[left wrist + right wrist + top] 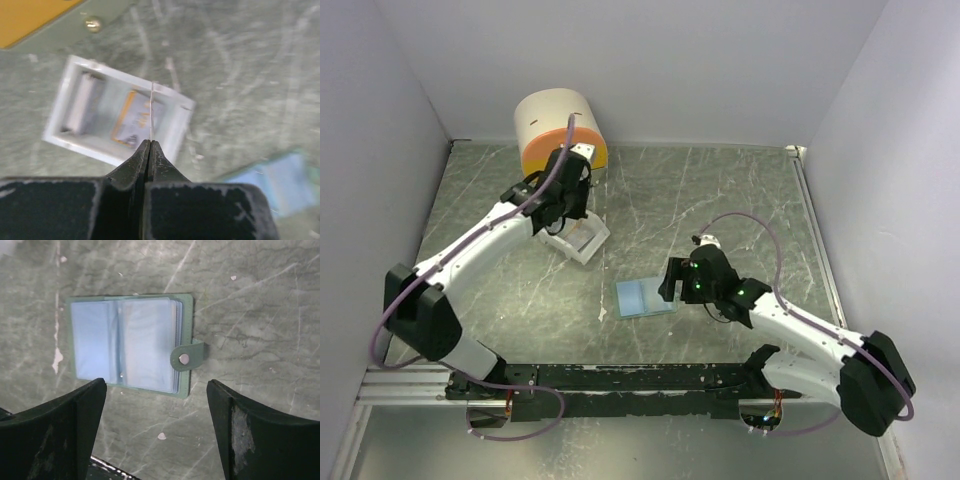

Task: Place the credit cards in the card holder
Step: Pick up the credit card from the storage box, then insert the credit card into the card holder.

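Note:
The card holder [645,297] lies open and flat mid-table, pale blue inside [125,342], with its green clasp tab [187,357] sticking out on the right. My right gripper [156,390] hovers open just short of it, nothing between its fingers [80,410]. My left gripper [150,142] is shut on a credit card [151,107], seen edge-on as a thin pale line rising from the tips. It hangs over the white box [120,75], where an orange-edged card [131,120] lies. In the top view the left gripper [570,215] is above that box [582,240].
A big cream cylinder with an orange face [560,130] stands at the back left, right behind the white box. The card holder shows blurred at the lower right [280,180] of the left wrist view. White walls close in the table on three sides.

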Available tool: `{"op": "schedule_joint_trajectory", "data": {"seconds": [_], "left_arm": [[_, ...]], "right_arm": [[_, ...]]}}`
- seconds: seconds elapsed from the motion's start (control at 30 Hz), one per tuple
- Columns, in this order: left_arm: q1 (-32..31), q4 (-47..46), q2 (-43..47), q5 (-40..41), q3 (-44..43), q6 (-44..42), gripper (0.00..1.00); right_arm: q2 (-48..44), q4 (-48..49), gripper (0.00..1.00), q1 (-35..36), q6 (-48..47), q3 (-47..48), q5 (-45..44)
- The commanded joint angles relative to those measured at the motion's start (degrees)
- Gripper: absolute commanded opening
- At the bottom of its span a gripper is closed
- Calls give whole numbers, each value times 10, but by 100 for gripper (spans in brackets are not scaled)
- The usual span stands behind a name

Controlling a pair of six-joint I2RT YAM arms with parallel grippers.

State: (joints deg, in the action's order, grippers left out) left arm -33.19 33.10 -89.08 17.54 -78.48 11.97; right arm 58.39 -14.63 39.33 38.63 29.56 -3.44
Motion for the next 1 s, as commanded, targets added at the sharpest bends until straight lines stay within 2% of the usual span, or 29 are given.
{"op": "schedule_joint_trajectory", "data": {"seconds": [0.0, 0.13, 0.27, 0.53, 0.77, 0.97], "left_arm": [[1, -43, 58, -211, 52, 127, 7], [-2, -110, 98, -315, 131, 205, 7], [-27, -200, 135, -351, 216, 287, 7], [-98, -287, 107, -331, 288, 369, 7], [-122, -328, 82, -320, 320, 390, 7], [-122, -330, 79, -299, 338, 391, 7]], "right_arm": [[39, 13, 74, -1, -34, 20, -2], [75, 9, 53, -1, -41, 35, -13], [100, 22, 49, -2, -50, 42, -21], [165, 20, 49, -2, -66, 74, -49], [173, 34, 24, -2, -62, 58, -36], [143, 33, 12, -2, -51, 31, -43]]}}
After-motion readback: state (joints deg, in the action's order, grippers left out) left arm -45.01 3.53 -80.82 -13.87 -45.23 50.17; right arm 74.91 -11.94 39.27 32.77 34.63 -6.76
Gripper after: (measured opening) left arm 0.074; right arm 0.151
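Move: My left hand already holds the credit card; the open card holder is roughly 18 cm back, 17 cm to my right and 17 cm below it. The storage box lies almost under this hand, 3 cm left and 1 cm ahead, some 15 cm down; the drawer cabinet stands about 19 cm ahead and 5 cm left. For my right hand, the holder's snap strap is 2 cm ahead, straight in line sideways, 4 cm below; the holder's middle is 1 cm ahead and 8 cm left. I carry the pinched card with my left hand away from the storage box, back about 16 cm and to the right, sinking once clear, and roll the wrist some 40 degrees so the fingers point right and down above the holder. Meanwhile my right hand sinks about 4 cm and eases forward, closing its wide-open fingers nearly shut at the snap strap. ##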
